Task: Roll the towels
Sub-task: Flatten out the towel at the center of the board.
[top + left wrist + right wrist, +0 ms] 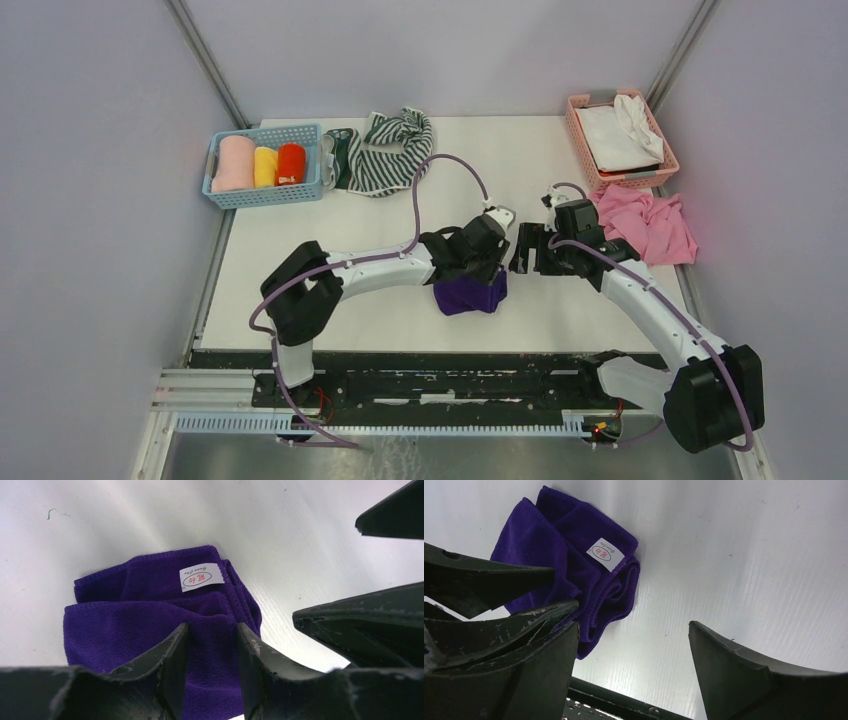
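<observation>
The small purple towel (470,295) lies bunched near the table's front edge, its white label (201,577) facing up. My left gripper (487,268) reaches down onto it. In the left wrist view the left gripper (212,627) is closing on a raised fold of the purple towel (125,625), which fills the gap between the fingers. My right gripper (525,250) hangs just right of it. In the right wrist view the right gripper (633,625) is open over bare table, with the purple towel (549,545) to its left. The green-and-white striped towel (390,150) lies crumpled at the back.
A blue basket (265,195) at the back left holds three rolled towels, pink, yellow and red. A pink basket (630,178) at the back right holds a white cloth. A pink cloth (650,225) lies crumpled in front of it. A black rail (420,360) runs along the near edge.
</observation>
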Action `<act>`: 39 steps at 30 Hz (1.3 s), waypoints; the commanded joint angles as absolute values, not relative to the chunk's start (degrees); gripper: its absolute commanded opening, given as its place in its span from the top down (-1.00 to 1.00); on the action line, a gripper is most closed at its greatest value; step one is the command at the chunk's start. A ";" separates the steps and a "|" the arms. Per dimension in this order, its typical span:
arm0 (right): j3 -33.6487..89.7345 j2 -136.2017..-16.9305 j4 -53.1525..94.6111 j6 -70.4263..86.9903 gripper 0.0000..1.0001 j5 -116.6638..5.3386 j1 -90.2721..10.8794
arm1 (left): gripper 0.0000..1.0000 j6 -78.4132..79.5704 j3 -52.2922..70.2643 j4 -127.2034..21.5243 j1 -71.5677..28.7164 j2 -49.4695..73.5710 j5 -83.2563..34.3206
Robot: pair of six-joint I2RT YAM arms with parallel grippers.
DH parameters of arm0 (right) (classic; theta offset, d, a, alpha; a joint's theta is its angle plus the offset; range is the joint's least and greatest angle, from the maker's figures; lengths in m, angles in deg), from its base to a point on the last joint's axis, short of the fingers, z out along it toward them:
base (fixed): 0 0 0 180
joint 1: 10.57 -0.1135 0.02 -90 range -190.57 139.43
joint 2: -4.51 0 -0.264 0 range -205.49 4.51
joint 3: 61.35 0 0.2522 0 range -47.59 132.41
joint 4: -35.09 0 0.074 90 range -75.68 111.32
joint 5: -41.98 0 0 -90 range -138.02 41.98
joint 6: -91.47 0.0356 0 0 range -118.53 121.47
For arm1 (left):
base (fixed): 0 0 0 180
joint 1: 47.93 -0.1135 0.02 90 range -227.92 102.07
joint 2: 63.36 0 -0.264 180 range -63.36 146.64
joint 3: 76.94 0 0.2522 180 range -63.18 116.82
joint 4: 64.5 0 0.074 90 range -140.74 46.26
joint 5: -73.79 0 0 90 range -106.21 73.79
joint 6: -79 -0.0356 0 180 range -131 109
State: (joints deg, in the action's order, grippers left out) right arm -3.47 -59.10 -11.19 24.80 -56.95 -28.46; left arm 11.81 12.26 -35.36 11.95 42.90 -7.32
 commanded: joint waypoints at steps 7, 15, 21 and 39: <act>-3.89 -60.70 -6.74 24.13 -0.72 -62.04 -28.70 | 0.94 9.01 13.76 -35.52 11.66 40.96 -3.02; -3.05 -64.79 2.96 26.91 -0.45 -72.27 -32.10 | 0.95 8.63 13.16 -36.40 9.08 32.77 -3.36; -2.49 -69.01 10.91 29.95 -0.10 -74.64 -33.11 | 0.95 8.86 13.42 -36.40 8.30 29.84 -4.56; 26.14 -61.17 -14.12 27.34 0.99 -19.60 -26.99 | 0.95 -5.32 32.99 -25.45 -14.46 9.42 7.49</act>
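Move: My left hand's half-open fingers are around the fold at the right end of the bunched purple towel, whose middle lies about 5 cm to its left, 2 cm back and 1 cm below. From my right hand that same middle is some 13 cm left, 2 cm back and 4 cm lower. The striped towel lies roughly 29 cm ahead and 23 cm left of my left hand; the pink towel is about 10 cm ahead and 27 cm right of my right hand. I shut my left fingers on the purple fold and raise it about 9 cm, while my right hand slides some 8 cm left to the towel and pinches its right part. Then both swing up, forward and apart, the left much farther (about 27 cm up in all, 19 left), its fingertips tilting up; the right rises some 10 cm, going back to the right. ##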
